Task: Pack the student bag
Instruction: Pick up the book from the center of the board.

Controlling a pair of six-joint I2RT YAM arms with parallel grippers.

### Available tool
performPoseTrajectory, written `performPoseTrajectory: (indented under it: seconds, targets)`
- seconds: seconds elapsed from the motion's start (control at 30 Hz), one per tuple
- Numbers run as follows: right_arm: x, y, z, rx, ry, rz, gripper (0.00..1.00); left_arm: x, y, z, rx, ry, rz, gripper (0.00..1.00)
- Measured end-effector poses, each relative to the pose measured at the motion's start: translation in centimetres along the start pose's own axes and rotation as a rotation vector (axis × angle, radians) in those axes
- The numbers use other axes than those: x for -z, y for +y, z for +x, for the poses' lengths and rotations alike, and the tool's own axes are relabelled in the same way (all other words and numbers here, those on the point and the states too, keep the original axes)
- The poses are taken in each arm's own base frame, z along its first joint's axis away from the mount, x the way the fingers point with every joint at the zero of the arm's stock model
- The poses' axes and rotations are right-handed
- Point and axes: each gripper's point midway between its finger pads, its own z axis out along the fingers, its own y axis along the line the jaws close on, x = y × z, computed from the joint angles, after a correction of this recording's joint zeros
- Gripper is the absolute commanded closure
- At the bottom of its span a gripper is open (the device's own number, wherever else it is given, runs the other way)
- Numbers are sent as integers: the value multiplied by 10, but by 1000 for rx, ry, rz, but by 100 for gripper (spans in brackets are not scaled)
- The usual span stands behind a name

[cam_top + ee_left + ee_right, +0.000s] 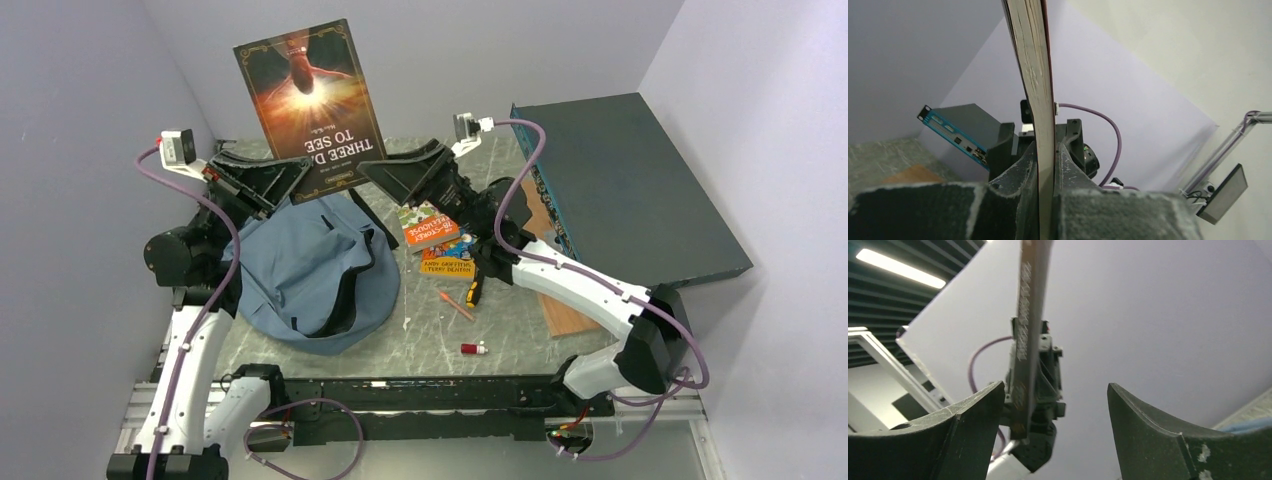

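The student bag (315, 265) is a dusty-blue backpack lying slumped on the table's left half, its black-edged opening facing up. My left gripper (292, 185) is shut on the lower edge of a large book (310, 100) titled "Three Days to See". It holds the book upright and upside down above the bag's far side. In the left wrist view the book's page edge (1040, 100) runs up from between my shut fingers (1045, 155). My right gripper (385, 172) is open at the book's lower right corner. The right wrist view shows its jaws (1055, 395) wide apart, with the book's spine (1025, 335) beyond them.
A dark teal flat box (625, 190) fills the back right over a wooden board (565, 305). Two small colourful books (435, 228) lie mid-table. An orange pen (455, 303), a yellow-handled tool (473, 290) and a small red item (473, 348) lie nearer the front.
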Motion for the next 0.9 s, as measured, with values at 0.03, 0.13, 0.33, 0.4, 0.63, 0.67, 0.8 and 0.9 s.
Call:
performPoseTrajectory:
  seconds: [0.03,0.13,0.33,0.4,0.63,0.67,0.8,0.9]
  targets:
    - [-1,4,-3,-10,-7,-20,23,1,1,3,14,11,2,100]
    - [-7,13,-8,-40,-17,-70,28,0,6,9,61,41,17,100]
    - [-21,11,-4,-126,-1,-117,90,2,30,18,138,63,-2,100]
    - [-28,4,0,-145,16,-111,100,4,35,18,138,52,-16,100]
    - [-31,-34,17,-140,73,-27,100,29,66,37,-12,110,-247,17]
    - [-30,-40,20,-118,83,-4,100,36,74,45,-40,142,-296,5]
    - [-13,-78,31,39,133,190,100,70,108,59,-146,237,-532,0]
    - [11,-107,26,203,163,370,100,102,136,71,-209,344,-703,0]
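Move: Up in the air over the blue bag, the left hand still pinches the near left corner of the book; its middle lies about 8 cm ahead, 2 cm right and 4 cm above that hand. From the open right hand, facing the near right corner, the middle is some 7 cm ahead, 6 cm left and 4 cm up. Roughly 40 cm below the right hand, the bag lies 6 cm ahead and 15 cm left, the red-green book 17 cm ahead and 9 cm right. Reaching about 4 cm left and forward after a slight rise, the right hand shuts its fingers on the book's near right corner while the left keeps its pinch and eases down about 4 cm. The left fingers then open wide and the hand drops away, tips dipping; the right carries the book forward and down roughly 10 cm, its fingers also dipping. ##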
